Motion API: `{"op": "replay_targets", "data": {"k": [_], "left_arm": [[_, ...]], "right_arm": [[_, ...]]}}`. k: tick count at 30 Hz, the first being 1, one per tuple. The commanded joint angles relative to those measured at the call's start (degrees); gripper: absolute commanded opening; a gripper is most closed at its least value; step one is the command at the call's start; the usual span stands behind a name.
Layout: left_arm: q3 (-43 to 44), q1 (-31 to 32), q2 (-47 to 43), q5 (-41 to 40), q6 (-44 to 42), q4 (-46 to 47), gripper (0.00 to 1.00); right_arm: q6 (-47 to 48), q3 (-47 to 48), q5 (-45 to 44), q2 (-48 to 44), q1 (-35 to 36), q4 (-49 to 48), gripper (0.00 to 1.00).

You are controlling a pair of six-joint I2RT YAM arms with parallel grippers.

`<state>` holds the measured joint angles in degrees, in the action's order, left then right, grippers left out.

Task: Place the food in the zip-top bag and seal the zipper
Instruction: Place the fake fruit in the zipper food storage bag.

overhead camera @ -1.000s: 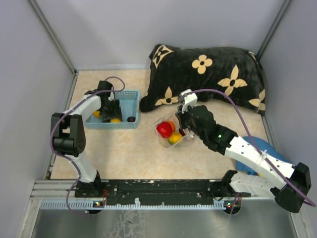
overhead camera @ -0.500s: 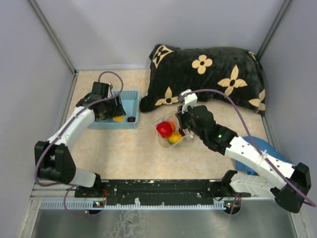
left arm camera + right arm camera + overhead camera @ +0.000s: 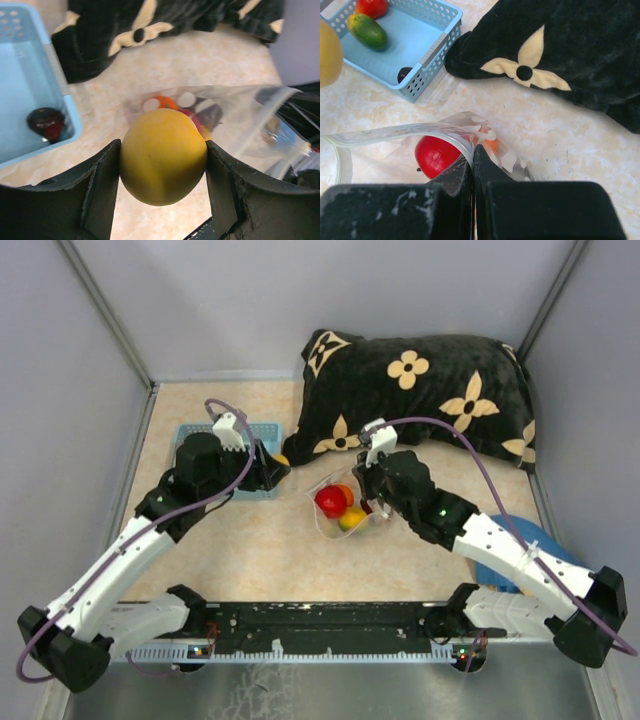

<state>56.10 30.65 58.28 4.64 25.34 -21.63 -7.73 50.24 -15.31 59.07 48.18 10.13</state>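
Observation:
My left gripper (image 3: 163, 161) is shut on a yellow round fruit (image 3: 162, 155) and carries it above the floor, between the basket and the bag; the top view shows this gripper (image 3: 278, 464) just left of the bag. The clear zip-top bag (image 3: 340, 508) with white dots lies open, with a red fruit (image 3: 434, 154), an orange one and a yellow one inside. My right gripper (image 3: 474, 150) is shut on the bag's mouth edge, on the zipper strip (image 3: 385, 132), and holds the mouth up. Green (image 3: 366, 31), red (image 3: 371, 7) and dark brown (image 3: 404, 74) food sits in the basket.
The light blue basket (image 3: 262, 432) stands at the left behind my left arm. A black pillow (image 3: 420, 390) with cream flowers lies along the back right. A blue object (image 3: 500, 562) shows under my right arm. Grey walls enclose the workspace.
My left arm has swung from the basket to the right with the yellow fruit and is still moving, just left of the bag. The right arm and the bag have not moved.

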Motion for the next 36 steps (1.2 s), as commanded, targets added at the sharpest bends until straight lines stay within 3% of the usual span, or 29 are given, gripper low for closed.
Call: {"op": "replay_targets", "data": {"k": [1, 10, 15, 25, 29, 36], "left_arm": [[-4.0, 4.1, -5.7, 1.9, 2.2, 10.4, 0.53], [-8.7, 12.0, -9.9, 6.8, 2.1, 21.2, 0.53], [-11.9, 18.2, -10.0, 5.8, 1.7, 28.9, 0.54], [-11.6, 29.9, -0.8, -6.2, -5.5, 36.1, 0.54], [-10.6, 33.9, 4.0, -14.5, -9.4, 36.9, 0.55], [-10.8, 36.0, 7.6, -27.1, -8.9, 36.4, 0.56]], "right_arm": [[-0.7, 4.8, 0.8, 0.4, -0.4, -2.9, 0.00], [-1.3, 5.5, 2.1, 0.9, -0.4, -2.9, 0.00], [-1.9, 5.3, 2.7, 1.2, -0.3, -3.2, 0.00], [-2.4, 5.0, 4.0, 0.9, -0.3, -3.6, 0.00], [-2.7, 4.8, 5.3, 0.9, -0.3, -4.0, 0.00], [-2.9, 4.6, 5.9, 0.2, -0.3, -3.8, 0.00]]}}
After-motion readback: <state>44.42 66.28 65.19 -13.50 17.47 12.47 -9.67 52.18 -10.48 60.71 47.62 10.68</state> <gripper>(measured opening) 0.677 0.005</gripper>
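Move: Right and back from the left hand, which already holds the yellow fruit, is the bag's open mouth: some 15 cm to its right, 7 cm nearer the base and about 5 cm lower. The right fingers pinching the bag's rim are level in height, about 19 cm right and 2 cm back. The red fruit inside the bag lies roughly 13 cm right, 3 cm back and 15 cm below. From the right hand the mouth is about 5 cm left, 5 cm back and 4 cm below. Swinging the held yellow fruit back and to the right towards the bag's mouth, the left arm first climbs about 5 cm, then carries on right and sinks 6 cm as it edges forward again, some 15 cm farther right in all. Its fingers swing clockwise by some 20 degrees, tip up nearly level and keep their grip. The right fingers keep pinching the rim, drifting slightly left. ##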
